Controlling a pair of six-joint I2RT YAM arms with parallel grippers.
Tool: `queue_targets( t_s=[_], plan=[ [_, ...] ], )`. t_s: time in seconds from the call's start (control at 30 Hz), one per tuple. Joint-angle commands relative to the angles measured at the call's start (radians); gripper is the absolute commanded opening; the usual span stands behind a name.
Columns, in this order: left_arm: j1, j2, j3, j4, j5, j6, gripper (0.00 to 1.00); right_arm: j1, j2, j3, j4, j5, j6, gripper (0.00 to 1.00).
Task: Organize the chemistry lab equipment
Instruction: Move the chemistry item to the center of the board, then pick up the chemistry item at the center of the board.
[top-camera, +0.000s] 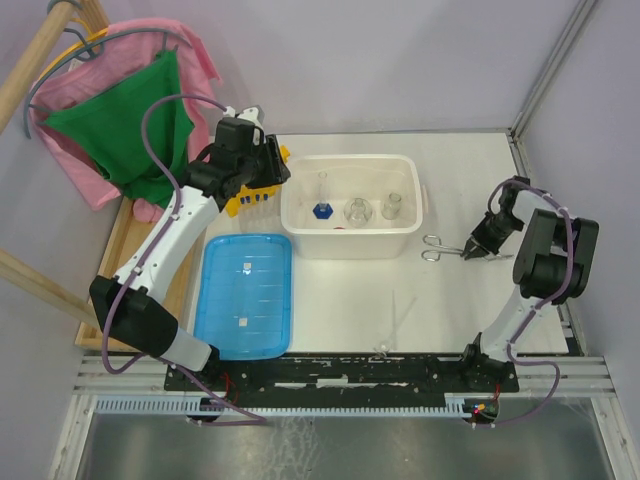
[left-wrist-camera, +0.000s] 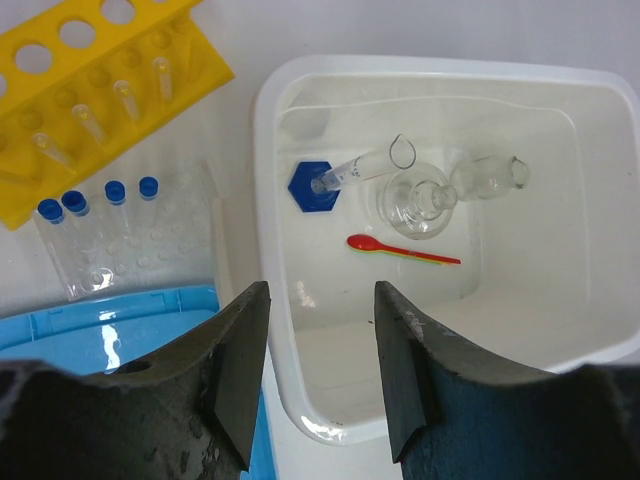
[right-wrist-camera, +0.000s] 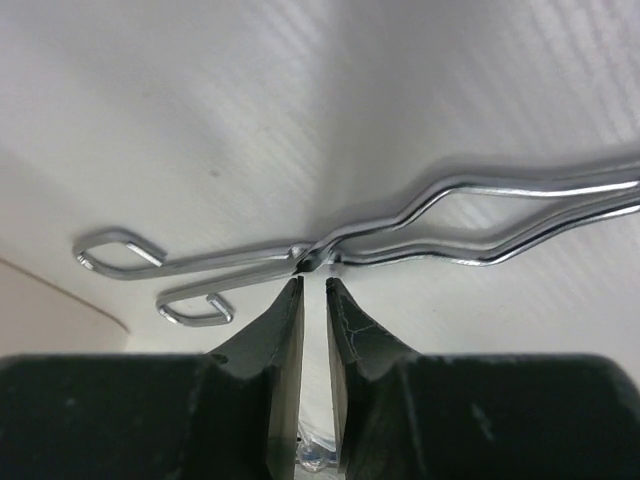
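My left gripper (left-wrist-camera: 318, 370) (top-camera: 268, 168) hangs open over the near-left rim of the white tub (left-wrist-camera: 268, 150), nothing between its fingers. The yellow tube rack (left-wrist-camera: 90, 70) (top-camera: 243, 203) lies tilted left of the tub, with several blue-capped tubes (left-wrist-camera: 115, 191) on clear plastic beside it. Inside the tub are two clear flasks (left-wrist-camera: 420, 200) (left-wrist-camera: 490, 178), a blue-based glass cylinder (left-wrist-camera: 320, 185) and a red spoon (left-wrist-camera: 400, 250). The metal tongs (right-wrist-camera: 318, 255) (top-camera: 440, 248) lie flat on the table right of the tub. My right gripper (right-wrist-camera: 314, 282) (top-camera: 472, 250) is at their pivot, narrowly open and empty.
A flat blue lid (top-camera: 245, 295) lies in front of the rack. A thin clear rod (top-camera: 397, 315) rests on the table near the front edge. Pink and green cloths (top-camera: 120, 120) hang over a wooden frame at the far left. A wall post (top-camera: 515, 130) stands at the back right.
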Motion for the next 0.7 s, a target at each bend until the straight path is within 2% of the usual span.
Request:
queue_targets(
  t_s=[0.0,0.17,0.27,0.47,0.67],
  plan=[
    [0.005,-0.042,0.02,0.044,0.005,0.018,0.53,0.035,-0.146,-0.04,0.071,-0.084,-0.005,0.24],
    [0.005,-0.037,0.028,0.06,0.012,0.01,0.53,0.236,-0.349,-0.069,-0.011,0.033,-0.093,0.31],
    [0.003,-0.019,0.046,0.062,0.01,-0.004,0.54,0.351,-0.498,-0.109,-0.068,0.123,-0.063,0.34],
    [0.005,0.027,0.104,0.052,0.025,-0.03,0.54,0.413,-0.77,-0.248,-0.159,0.154,0.023,0.42],
    [0.003,0.077,0.149,0.016,0.081,-0.057,0.53,0.502,-0.818,-0.295,-0.249,0.172,0.116,0.42]
  ],
)
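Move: The tongs lie right under the right fingertips, their joint between the pads, about 1 cm below. The glass piece with a bulb at its near end lies some 18 cm back and 18 cm to the left, at nearly the same height; the thin clear rod is about 2 cm to the left of that piece and 1 cm farther out. The white box's middle is roughly 10 cm ahead and 30 cm left. From the left hand the bulbed piece is about 26 cm back, 25 cm right and 26 cm below. The right fingers come free of the tongs' joint as they open, and the hand climbs fast to the left, then swings back at height towards the bulbed glass piece and the thin rod: about 12 cm up, 10 cm left and 10 cm back in all. On the way the wrist turns some 20 degrees counter-clockwise and the fingers tilt forward by about as much. The left hand merely lifts about 2 cm and edges forward. ##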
